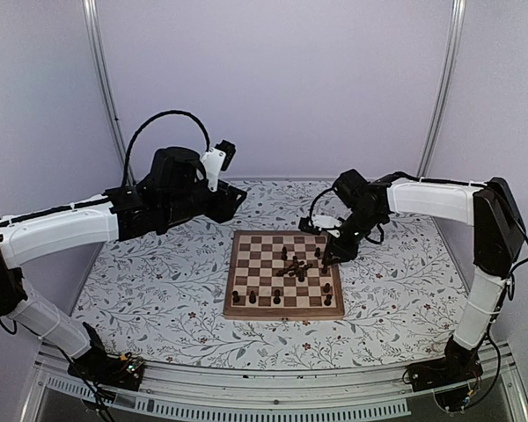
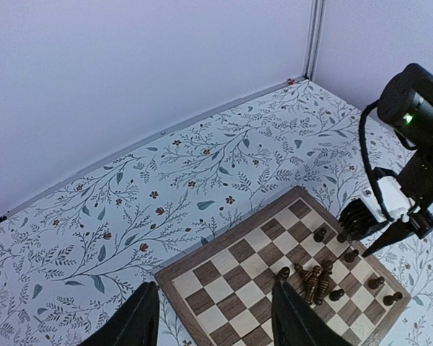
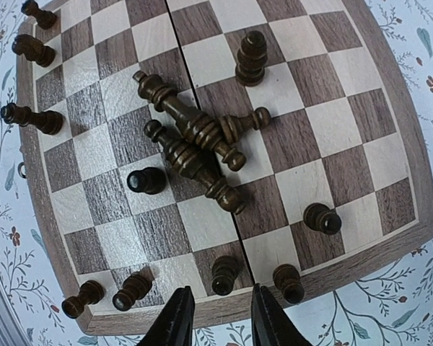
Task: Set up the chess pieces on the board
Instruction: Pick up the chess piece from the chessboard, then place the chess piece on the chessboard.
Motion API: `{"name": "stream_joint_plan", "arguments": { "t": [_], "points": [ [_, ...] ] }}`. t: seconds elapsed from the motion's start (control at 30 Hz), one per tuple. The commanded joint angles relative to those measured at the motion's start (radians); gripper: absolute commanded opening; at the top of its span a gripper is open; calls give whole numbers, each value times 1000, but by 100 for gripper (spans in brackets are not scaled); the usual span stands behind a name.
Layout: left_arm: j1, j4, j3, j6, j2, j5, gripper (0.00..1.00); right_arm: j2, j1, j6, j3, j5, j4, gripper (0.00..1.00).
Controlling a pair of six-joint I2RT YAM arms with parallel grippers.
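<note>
The wooden board [image 1: 257, 253] lies mid-table on the floral cloth. Three dark chess pieces [image 3: 195, 140] lie toppled in a heap near its middle, and the same heap [image 1: 295, 265] shows from above. Other pieces stand singly, several along the board's edge rows. My right gripper [image 3: 219, 290] hovers open over the board's border, with an upright piece [image 3: 224, 275] just beyond its fingertips and nothing between them. From above, the right gripper [image 1: 330, 258] is at the board's right edge. My left gripper [image 2: 215, 285] hangs open and empty high over the far left of the board [image 2: 231, 274].
The floral tablecloth [image 1: 158, 281] surrounds the board on all sides. Pale walls with metal corner posts [image 1: 106, 88] stand behind the table. The right arm's cable [image 2: 368, 166] loops above the board's far right corner.
</note>
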State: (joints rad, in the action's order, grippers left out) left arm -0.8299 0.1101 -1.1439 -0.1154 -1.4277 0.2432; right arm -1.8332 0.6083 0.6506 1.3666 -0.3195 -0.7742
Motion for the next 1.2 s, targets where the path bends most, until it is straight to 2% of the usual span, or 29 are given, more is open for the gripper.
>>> {"name": "stream_joint_plan", "arguments": {
  "t": [0.0, 0.3, 0.4, 0.53, 0.6, 0.97, 1.17],
  "points": [
    [2, 12, -31, 15, -16, -16, 54, -43, 4, -20, 24, 6, 6, 32],
    [2, 16, -33, 16, -16, -27, 54, -101, 4, -28, 42, 14, -4, 30],
    [3, 16, -33, 18, -16, -28, 55, -117, 5, -27, 52, -4, -18, 23],
    [2, 17, -34, 20, -17, -30, 54, -123, 4, -22, 68, -27, -36, 7],
    [2, 17, -34, 20, -17, -31, 55, -117, 9, -22, 80, -30, -44, 4],
    [2, 19, -34, 22, -19, -36, 55, -68, 109, 23, 75, -73, -99, 3],
    [2, 19, -37, 22, -19, -40, 54, -72, 122, 41, 53, -62, -113, 4]
  ]
}}
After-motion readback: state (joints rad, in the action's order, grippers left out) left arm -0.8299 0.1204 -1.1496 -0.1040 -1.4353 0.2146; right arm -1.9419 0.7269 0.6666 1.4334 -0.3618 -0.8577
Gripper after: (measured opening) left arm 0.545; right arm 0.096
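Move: The chess piece to be picked stands directly under the right hand, about 4 cm below the fingertips. A far piece stands some 3 cm ahead of it and 1 cm right; a near piece, about 6 cm back and 1 cm right. A lone upright piece is roughly 6 cm to the left and 1 cm back. From the left hand, the piece to be picked lies some 22 cm right, 4 cm back and 22 cm below. The right hand, its fingers already part open, sinks straight down about 3 cm onto the chess piece near the board's right edge and shuts the fingers on it. Keeping that pinch, it rises barely 1 cm and then swings back and to the left, about 4 cm each way, between the lone upright piece and the near piece, turning some 10 degrees counter-clockwise and ending low over the board. ##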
